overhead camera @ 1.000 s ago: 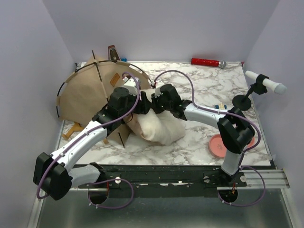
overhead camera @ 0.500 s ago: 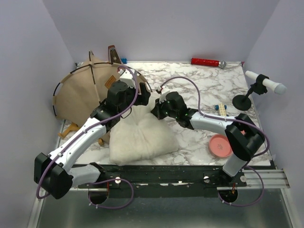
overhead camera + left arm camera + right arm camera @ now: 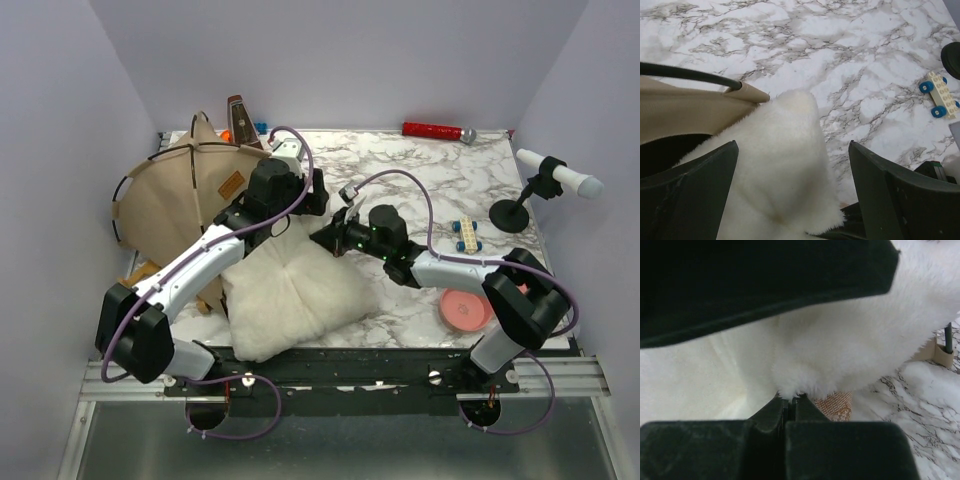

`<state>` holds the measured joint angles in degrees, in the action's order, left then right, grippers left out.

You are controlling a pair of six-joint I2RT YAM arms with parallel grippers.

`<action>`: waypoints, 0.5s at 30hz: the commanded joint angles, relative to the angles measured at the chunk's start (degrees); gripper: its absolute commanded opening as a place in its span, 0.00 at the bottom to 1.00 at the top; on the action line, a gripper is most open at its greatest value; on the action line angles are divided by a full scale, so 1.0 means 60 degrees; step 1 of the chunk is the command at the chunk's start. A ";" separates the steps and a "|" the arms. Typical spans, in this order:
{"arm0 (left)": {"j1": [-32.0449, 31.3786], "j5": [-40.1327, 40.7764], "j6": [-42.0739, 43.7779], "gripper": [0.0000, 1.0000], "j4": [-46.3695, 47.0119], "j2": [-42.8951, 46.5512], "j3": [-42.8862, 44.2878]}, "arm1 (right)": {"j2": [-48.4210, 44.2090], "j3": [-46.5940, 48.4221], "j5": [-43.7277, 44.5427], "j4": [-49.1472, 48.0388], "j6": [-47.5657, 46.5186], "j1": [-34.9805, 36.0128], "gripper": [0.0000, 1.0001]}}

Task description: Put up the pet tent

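The pet tent [image 3: 175, 200] lies at the back left, tan fabric with black crossing poles and a brown label patch; its edge and a pole show in the left wrist view [image 3: 700, 107]. The white fluffy pillow [image 3: 295, 295] hangs beside it at the table's front. My left gripper [image 3: 312, 192] hangs open over the pillow's far corner [image 3: 785, 165], touching nothing [image 3: 792, 145]. My right gripper [image 3: 333, 238] is shut on the pillow's fluffy edge [image 3: 840, 340], fingers pinched together [image 3: 791, 399].
A red cylinder [image 3: 432, 130] lies at the back edge. A black stand with a white handle [image 3: 520, 205] is at the right. A small block car with blue wheels [image 3: 466, 233] and a pink plate [image 3: 465, 305] sit right of the pillow. Wooden pieces [image 3: 150, 272] lie under the tent.
The pillow went from a bunched lump to hanging spread out at the front. My left gripper moved back. My right gripper pulled the pillow edge toward the middle. The tent stayed at the back left.
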<state>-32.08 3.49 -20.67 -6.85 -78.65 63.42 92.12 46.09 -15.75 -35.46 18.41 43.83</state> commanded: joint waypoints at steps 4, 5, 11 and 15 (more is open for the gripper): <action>0.0044 -0.0098 0.0465 0.99 0.0099 -0.0868 0.0591 | -0.0534 -0.0347 -0.0638 -0.1225 -0.0182 0.0077 0.00; 0.0043 -0.0056 0.0492 0.99 0.0035 -0.0979 0.0667 | -0.0554 -0.0356 -0.0670 -0.1203 -0.0240 0.0073 0.00; 0.0054 -0.0022 0.0663 0.86 -0.0173 -0.1155 0.0799 | -0.0649 -0.0397 -0.0634 -0.1108 -0.0475 0.0072 0.00; 0.0043 -0.0242 0.0828 0.43 -0.0309 -0.1090 0.0640 | -0.0776 -0.0430 -0.0517 -0.1042 -0.0536 0.0069 0.00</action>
<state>-31.99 3.03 -17.43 -7.05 -85.56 66.46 90.24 44.12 -17.34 -38.46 16.51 43.83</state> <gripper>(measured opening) 0.659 0.013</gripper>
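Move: The pillow's upper far corner lies just below the open left hand, about 2 cm ahead, 1 cm to its right and 4 cm down. The tent's middle is some 26 cm to this hand's left, level with it and about 8 cm lower; the metronome stands roughly 15 cm ahead and 17 cm left, some 14 cm lower. From the right hand, which already holds the pillow, that corner is about 10 cm ahead, straight on, and 3 cm higher. Left hand sinks about 3 cm and eases 2 cm forward over the pillow corner, then starts closing around it. ##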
